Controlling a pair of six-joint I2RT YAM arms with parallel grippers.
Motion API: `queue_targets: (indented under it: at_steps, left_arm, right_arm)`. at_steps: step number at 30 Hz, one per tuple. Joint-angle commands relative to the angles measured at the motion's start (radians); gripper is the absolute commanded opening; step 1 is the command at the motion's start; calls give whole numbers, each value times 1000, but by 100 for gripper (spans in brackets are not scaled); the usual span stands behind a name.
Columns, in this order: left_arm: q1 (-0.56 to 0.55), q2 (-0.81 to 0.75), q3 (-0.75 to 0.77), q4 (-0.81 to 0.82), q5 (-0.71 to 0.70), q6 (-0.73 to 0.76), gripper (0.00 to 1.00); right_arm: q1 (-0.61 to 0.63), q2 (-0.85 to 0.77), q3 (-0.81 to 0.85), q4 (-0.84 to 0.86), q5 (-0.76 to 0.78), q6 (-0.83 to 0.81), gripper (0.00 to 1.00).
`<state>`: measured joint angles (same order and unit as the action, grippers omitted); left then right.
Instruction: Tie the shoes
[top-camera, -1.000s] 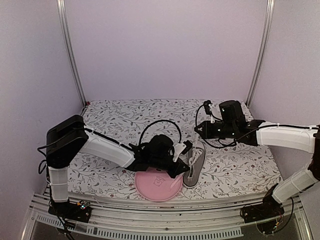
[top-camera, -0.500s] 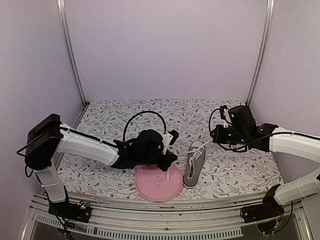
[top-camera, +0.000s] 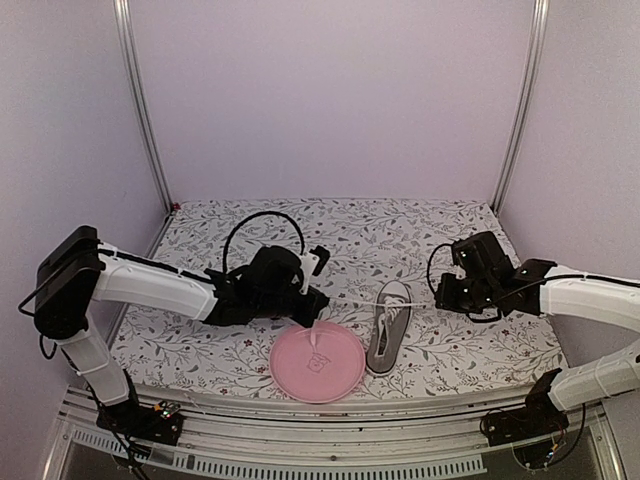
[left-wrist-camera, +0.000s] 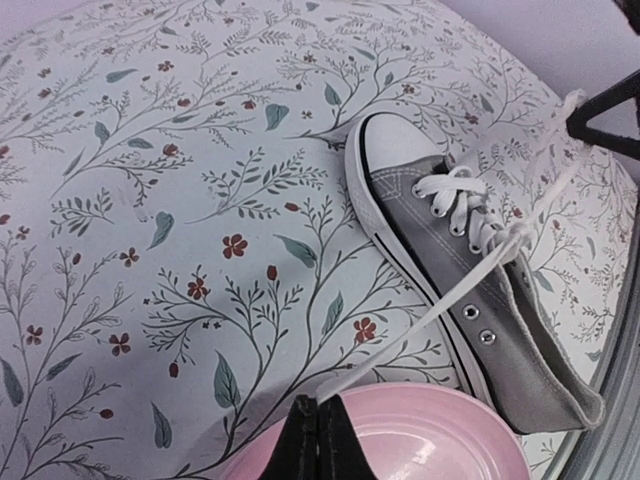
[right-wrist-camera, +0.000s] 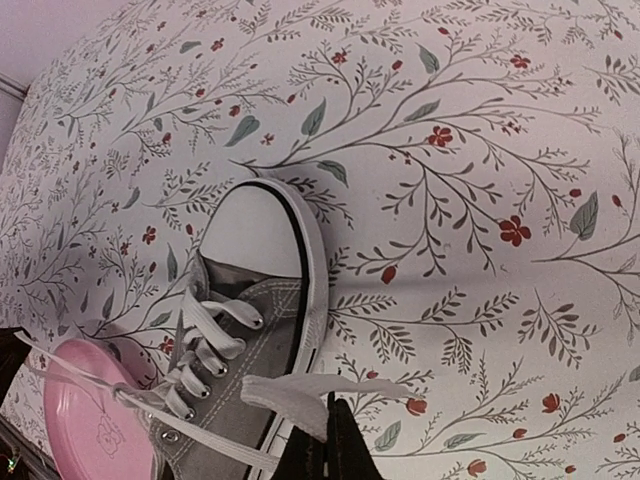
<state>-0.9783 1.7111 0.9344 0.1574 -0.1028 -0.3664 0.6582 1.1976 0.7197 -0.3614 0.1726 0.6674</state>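
The grey shoe (top-camera: 388, 330) with white toe cap lies toe-away on the floral cloth, just right of the pink plate (top-camera: 318, 362). My left gripper (top-camera: 318, 303) is up-left of the shoe, above the plate's far rim. In the left wrist view this gripper (left-wrist-camera: 318, 405) is shut on the end of one white lace (left-wrist-camera: 430, 315), which runs taut to the shoe (left-wrist-camera: 480, 310). My right gripper (top-camera: 442, 293) is right of the toe. In the right wrist view it (right-wrist-camera: 330, 402) is shut on the other lace (right-wrist-camera: 300, 388) beside the shoe (right-wrist-camera: 255, 325).
The pink plate (left-wrist-camera: 430, 445) touches the shoe's left side near the heel. The floral cloth (top-camera: 250, 240) covers the table, with metal posts and purple walls around it. The table's front rail (top-camera: 330, 440) lies just in front of the plate.
The two arms have drawn apart: the left gripper moved left and away from the shoe, the right one moved right and lower. Each keeps its lace, and both laces are now stretched outwards.
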Motion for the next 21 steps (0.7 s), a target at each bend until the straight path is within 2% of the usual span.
queue_targets:
  at_steps: [1, 12, 21]
  left_arm:
    - [27, -4, -24, -25, 11, 31, 0]
    - [64, -4, -66, -25, -65, 24, 0]
    - [116, 50, -94, 3, 52, 97, 0]
  right_arm:
    - [-7, -27, -46, -87, 67, 78, 2]
    - [-9, 45, -159, -71, 68, 204, 2]
    - [-39, 72, -223, 4, 16, 235, 2]
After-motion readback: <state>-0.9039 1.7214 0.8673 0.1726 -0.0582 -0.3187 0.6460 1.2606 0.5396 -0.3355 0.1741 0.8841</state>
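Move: The knot in the stretched laces sits over the shoe, about 13 cm to the right of the left hand, level with it fore and aft and some 3 cm lower. From the right hand the knot is about 11 cm to the left, again level and 4 cm lower. The shoe's middle lies some 14 cm right of the left hand and 3 cm back, on the table. The pink plate is roughly 10 cm back from the left hand, straight left-right in line, 10 cm below. Down first and foremost goes the right hand, about 8 cm, drawing back and out to the right some 3 to 4 cm each, its wrist tipping down and turning clockwise around 10 degrees. The left hand eases left and down about 3 cm each. Both keep their lace ends pinched shut and pull away from the knot on either side of the shoe. ##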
